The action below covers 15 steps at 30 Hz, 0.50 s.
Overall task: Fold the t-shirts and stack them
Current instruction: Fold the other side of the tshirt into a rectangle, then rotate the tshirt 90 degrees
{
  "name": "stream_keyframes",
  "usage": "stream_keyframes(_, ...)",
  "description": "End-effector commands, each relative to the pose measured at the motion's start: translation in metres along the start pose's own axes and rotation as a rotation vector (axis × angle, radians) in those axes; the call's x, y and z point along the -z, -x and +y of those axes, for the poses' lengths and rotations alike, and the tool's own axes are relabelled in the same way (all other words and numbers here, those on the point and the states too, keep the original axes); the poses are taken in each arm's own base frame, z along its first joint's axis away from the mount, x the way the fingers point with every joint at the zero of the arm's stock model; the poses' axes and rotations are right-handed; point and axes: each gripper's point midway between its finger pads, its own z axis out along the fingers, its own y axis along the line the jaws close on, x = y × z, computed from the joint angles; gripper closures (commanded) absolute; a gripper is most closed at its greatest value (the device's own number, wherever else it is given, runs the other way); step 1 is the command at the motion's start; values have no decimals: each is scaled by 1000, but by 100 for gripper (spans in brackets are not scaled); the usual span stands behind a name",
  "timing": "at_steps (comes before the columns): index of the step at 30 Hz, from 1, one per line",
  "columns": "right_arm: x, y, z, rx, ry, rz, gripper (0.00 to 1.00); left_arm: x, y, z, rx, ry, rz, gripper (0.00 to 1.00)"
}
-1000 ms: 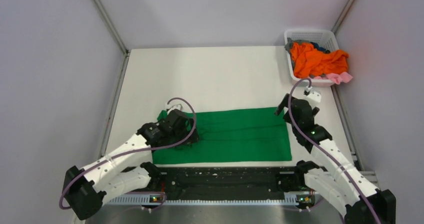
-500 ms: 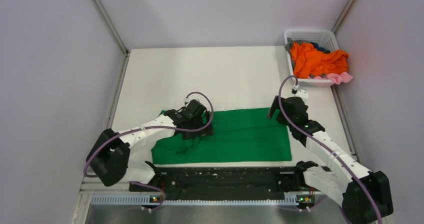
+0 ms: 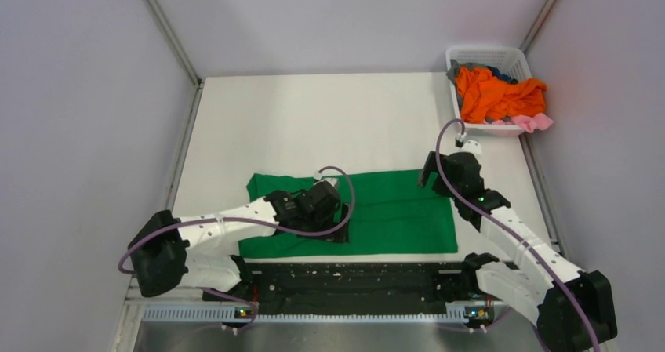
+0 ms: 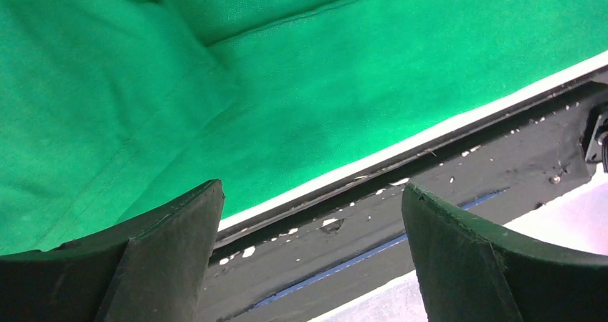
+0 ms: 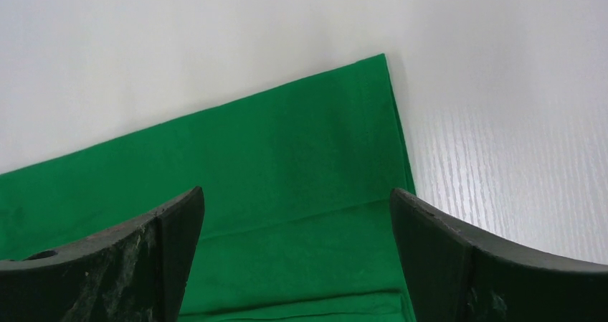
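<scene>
A bright green t-shirt (image 3: 392, 211) lies flat in a long folded rectangle near the table's front edge. My left gripper (image 3: 339, 230) hovers open over the middle of its near hem. In the left wrist view the green t-shirt (image 4: 287, 71) fills the top, and the left gripper (image 4: 312, 193) holds nothing. My right gripper (image 3: 430, 173) stands open above the shirt's far right corner. The right wrist view shows that corner of the t-shirt (image 5: 287, 164) beneath the empty right gripper (image 5: 296, 196). An orange t-shirt (image 3: 498, 93) is heaped in the basket with a pink one (image 3: 533, 122) hanging over its rim.
The white lattice basket (image 3: 502, 54) sits at the far right corner of the table. A black rail (image 3: 353, 277) runs along the near edge, just below the shirt's hem, also the black rail (image 4: 430, 193) under the left fingers. Metal rails line both table sides.
My left arm has moved a short way right along the green shirt, to the middle of the near hem. The right gripper has shifted slightly left. Both stayed open.
</scene>
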Motion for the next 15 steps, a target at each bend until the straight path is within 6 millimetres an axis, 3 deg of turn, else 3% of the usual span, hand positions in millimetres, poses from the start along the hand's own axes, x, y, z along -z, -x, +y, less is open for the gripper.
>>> stream_keyframes(1,-1,9,17,22,84,-16,1,23,17,6,27,32,-102,1)
stream_keyframes(4,-3,5,32,37,166,3,1,44,39,10,64,38,-236,1)
stream_keyframes(8,-13,-9,52,34,254,56,1,59,70,60,221,168,-399,1)
stream_keyframes(12,-27,-30,65,90,269,157,1,41,95,86,365,68,-432,1)
stream_keyframes(15,-36,-53,71,137,254,246,1,20,97,107,422,127,-392,1)
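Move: The green t-shirt lies half folded just under my left hand, its middle about 9 cm ahead and 4 cm below. The shirt's far-left corner is some 21 cm ahead and 23 cm to the left. From my right hand the shirt's middle is roughly 21 cm left, 6 cm back and 7 cm below, its far-right corner about 9 cm ahead and 3 cm to the right. The laundry basket stands some 35 cm ahead and 14 cm right of my right hand. I lift my left hand from low over the t-shirt's near middle, then swing it forward and left, about 10 cm each way, towards the far-left corner. It turns some 30 degrees counter-clockwise and dips slightly at the end. Meanwhile my right hand slides left along the far side of the shirt, then sinks towards the cloth, its fingers tipping down. Both grippers stay open. ##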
